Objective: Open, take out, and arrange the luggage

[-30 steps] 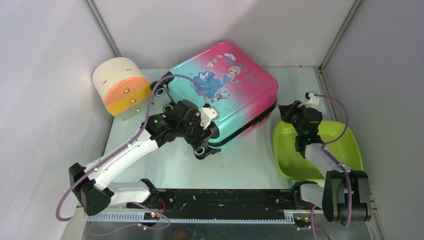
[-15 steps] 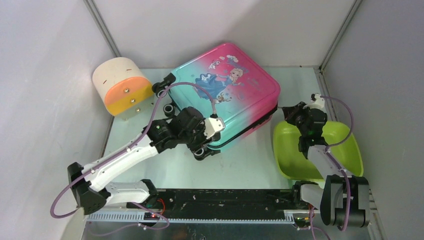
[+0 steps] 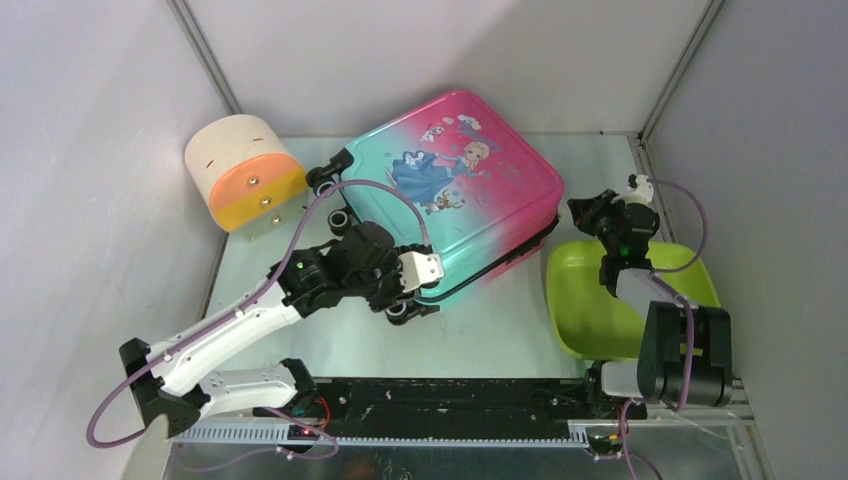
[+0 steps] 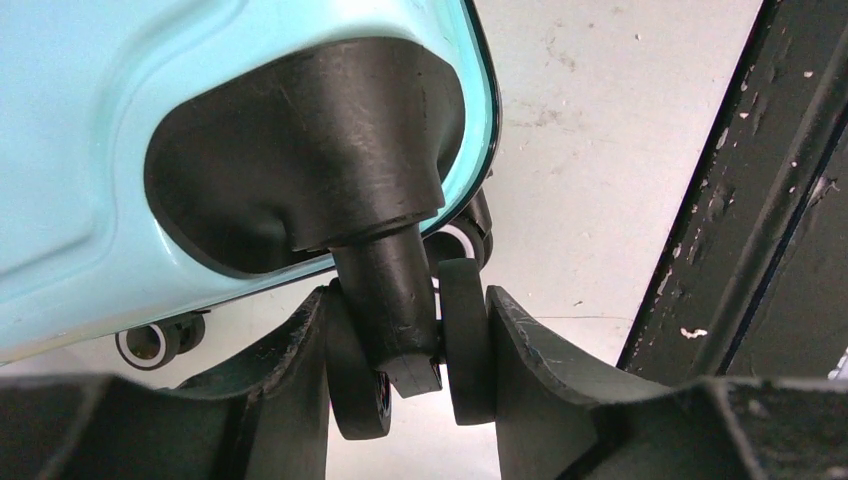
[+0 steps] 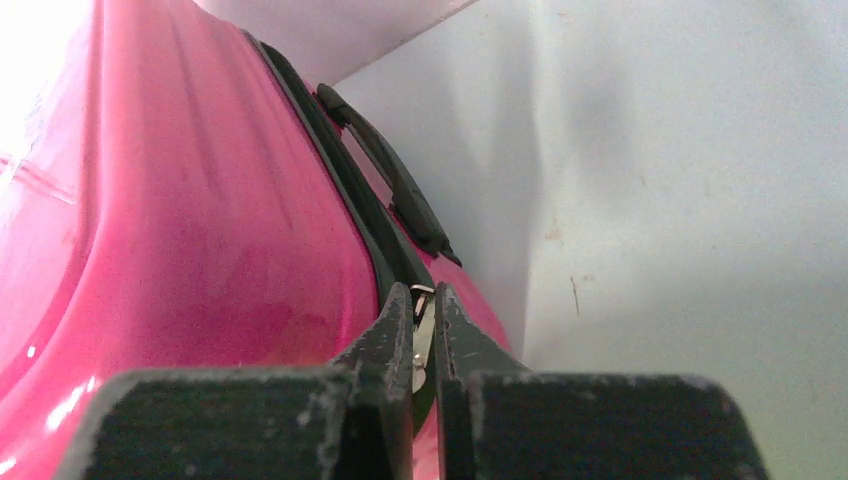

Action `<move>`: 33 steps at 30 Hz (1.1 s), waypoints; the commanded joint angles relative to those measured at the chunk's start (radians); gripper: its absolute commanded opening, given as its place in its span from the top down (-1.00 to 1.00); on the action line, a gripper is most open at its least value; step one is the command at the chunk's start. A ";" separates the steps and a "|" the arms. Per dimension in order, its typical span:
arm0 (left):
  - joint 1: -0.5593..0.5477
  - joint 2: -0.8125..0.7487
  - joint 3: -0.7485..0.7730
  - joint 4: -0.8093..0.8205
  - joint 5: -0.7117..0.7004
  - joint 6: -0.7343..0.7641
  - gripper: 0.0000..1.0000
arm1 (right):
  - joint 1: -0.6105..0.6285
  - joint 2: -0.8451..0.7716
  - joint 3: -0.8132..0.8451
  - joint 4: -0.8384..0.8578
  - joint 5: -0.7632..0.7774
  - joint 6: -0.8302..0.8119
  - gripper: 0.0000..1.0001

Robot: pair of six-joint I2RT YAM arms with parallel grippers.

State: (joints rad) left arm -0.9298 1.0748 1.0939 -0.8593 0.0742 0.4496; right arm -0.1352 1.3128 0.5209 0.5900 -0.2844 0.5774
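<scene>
The luggage (image 3: 455, 185), a pink-to-teal hard-shell suitcase with a princess print, lies flat at the back middle of the table. My left gripper (image 3: 408, 292) is shut on its near-corner black wheel (image 4: 400, 340), both fingers pressing the twin caster from either side. The teal shell (image 4: 100, 130) fills the upper left of the left wrist view. My right gripper (image 3: 583, 212) is at the suitcase's right pink edge, shut on the metal zipper pull (image 5: 423, 335) on the black zipper seam (image 5: 340, 190). A black handle (image 5: 395, 175) runs along that side.
A cream-and-orange cylinder (image 3: 243, 175) stands at the back left, close to the suitcase's far wheels (image 3: 330, 180). A lime-green tub (image 3: 630, 300) sits at the right under my right arm. Grey walls enclose the table on three sides; a black rail (image 3: 450, 395) runs along the near edge.
The suitcase has turned and slid slightly right and toward the near side. My left gripper has pulled the wheel toward the near side; my right gripper has moved right and back with the zipper pull.
</scene>
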 commanded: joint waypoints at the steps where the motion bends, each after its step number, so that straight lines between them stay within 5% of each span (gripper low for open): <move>1: -0.055 -0.051 -0.017 -0.173 0.287 0.178 1.00 | -0.029 0.096 0.123 0.166 0.046 -0.001 1.00; 17: 0.020 -0.120 -0.097 -0.116 0.319 0.186 1.00 | -0.027 0.405 0.293 0.308 -0.066 0.117 1.00; 19: 0.025 -0.131 -0.105 -0.058 0.222 0.114 0.71 | -0.021 0.414 0.303 0.318 -0.077 0.123 1.00; 20: 0.028 -0.145 -0.106 -0.031 0.180 0.072 0.32 | -0.016 0.411 0.304 0.310 -0.081 0.115 1.00; 23: 0.036 -0.171 -0.085 0.016 0.113 -0.029 -0.07 | -0.002 0.398 0.302 0.272 -0.091 0.087 1.00; 24: 0.038 -0.181 -0.068 0.055 0.022 -0.181 -0.23 | 0.000 0.392 0.297 0.256 -0.094 0.074 1.00; 28: 0.050 -0.143 0.056 -0.007 -0.170 -0.389 -0.53 | 0.006 0.381 0.273 0.229 -0.099 0.071 1.00; 33: 0.059 -0.131 0.118 -0.086 -0.333 -0.578 -0.66 | 0.016 0.364 0.250 0.204 -0.107 0.070 1.00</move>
State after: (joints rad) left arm -0.8825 0.9474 1.1664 -0.8764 -0.0883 0.0929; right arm -0.1303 1.7172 0.7704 0.7918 -0.4145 0.6765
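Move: The left fingers already hold the upper caster wheel at the suitcase's near corner; the lower caster wheel sits about 11 cm straight below it, and the far caster wheel some 25 cm ahead and 15 cm to the left at the same height. The right fingers already pinch the zipper pull; from them the side handle lies roughly 17 cm ahead, 5 cm left and 2 cm lower, and the green basin about 18 cm back, 14 cm right, 10 cm down. Draw the zipper pull forward along the pink end's seam towards the side handle with the right gripper, about 8 cm and edging slightly left, then hold there with the fingers still shut. Keep the left grip on the upper caster wheel nearly still until that pull is done; then open the left fingers, let go and lift away about 5.5 cm, drifting left and turning some 25 degrees counter-clockwise. ##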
